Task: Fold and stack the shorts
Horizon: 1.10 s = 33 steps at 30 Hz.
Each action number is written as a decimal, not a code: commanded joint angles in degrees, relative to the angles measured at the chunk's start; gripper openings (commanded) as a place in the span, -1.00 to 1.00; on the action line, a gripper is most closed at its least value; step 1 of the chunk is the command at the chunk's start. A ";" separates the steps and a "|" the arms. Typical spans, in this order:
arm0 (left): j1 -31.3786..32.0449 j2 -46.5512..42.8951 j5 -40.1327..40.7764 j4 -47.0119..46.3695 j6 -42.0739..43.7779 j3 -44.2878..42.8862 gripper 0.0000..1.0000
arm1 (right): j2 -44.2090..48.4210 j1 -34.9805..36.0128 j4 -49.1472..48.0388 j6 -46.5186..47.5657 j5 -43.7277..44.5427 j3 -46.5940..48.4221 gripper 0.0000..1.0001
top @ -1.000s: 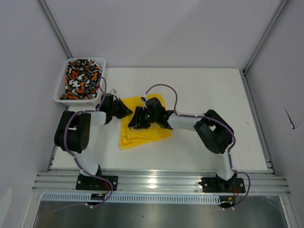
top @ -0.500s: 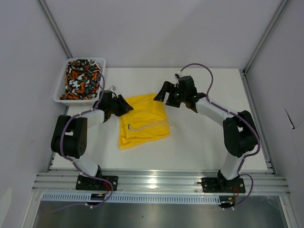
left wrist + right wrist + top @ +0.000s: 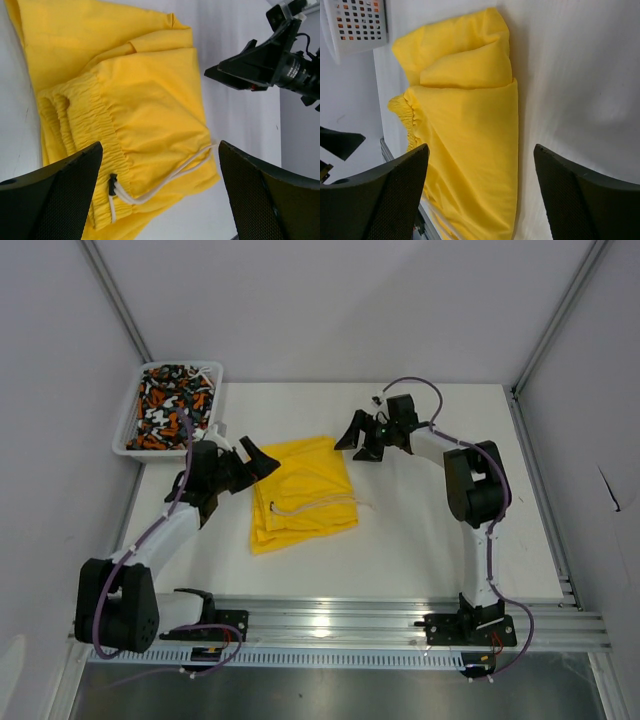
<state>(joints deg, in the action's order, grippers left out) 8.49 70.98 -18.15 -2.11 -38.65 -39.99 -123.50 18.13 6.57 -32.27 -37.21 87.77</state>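
The yellow shorts [image 3: 302, 496] lie folded on the white table, their pale drawstring [image 3: 167, 181] trailing off the waistband. My left gripper [image 3: 258, 464] hovers just left of their far corner, open and holding nothing. My right gripper [image 3: 357, 443] hangs beyond their far right corner, also open and holding nothing. In the left wrist view the gripper [image 3: 160, 150] looks down on the shorts [image 3: 145, 85]. The right wrist gripper [image 3: 480, 150] sees the folded edge [image 3: 470, 130]. The patterned shorts [image 3: 172, 405] lie bunched in the basket.
A white mesh basket [image 3: 126, 447] stands at the table's far left corner, also seen by the right wrist camera [image 3: 355, 22]. Grey walls close in the table on three sides. An aluminium rail runs along the near edge.
Both grippers have opened and let go of the yellow shorts. The right gripper has pulled back to the far right, the left one slightly to the left. The shorts now lie flatter.
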 commanded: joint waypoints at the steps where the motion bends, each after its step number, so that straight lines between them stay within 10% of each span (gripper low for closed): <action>1: 0.91 -6.35 3.02 1.67 -2.48 3.24 0.98 | -3.84 0.24 1.08 1.77 -5.76 5.13 0.72; 15: 1.09 -23.08 6.20 11.95 -1.07 6.67 0.98 | -11.67 1.91 -1.55 -1.12 -9.81 9.61 0.41; 23: 1.09 -23.25 6.64 12.83 0.24 7.11 0.98 | -13.96 2.00 -9.89 -7.01 -12.53 8.75 -0.78; 33: 1.09 -23.43 6.99 12.13 0.42 8.35 0.98 | 7.02 -8.20 -49.19 -33.20 5.60 -35.47 -1.00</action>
<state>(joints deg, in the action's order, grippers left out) 9.26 48.27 -11.66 10.94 -39.40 -32.32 -126.23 13.41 -27.68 -56.82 -42.78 65.23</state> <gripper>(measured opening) 0.990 0.028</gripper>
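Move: My right hand is wide open just above the shorts' right edge near its far corner. The spot I grip lies about 4 cm to the left, level fore and aft, and 5 cm down. From this hand, the shorts' middle is some 12 cm back and 13 cm left, with the white drawstring's middle 15 cm back and 10 cm left. From my left hand, that edge spot is roughly 13 cm ahead, 19 cm right and 12 cm below. I sink my right hand about 5 cm while easing 4 cm left, and shut the fingers on the shorts' right edge near the far corner. Keeping that pinch, I drag the cloth about 7 cm to the right and a little back, the hand swinging clockwise. My left hand, still open, backs off about 6 cm towards its base and slightly left, away from the shorts. ##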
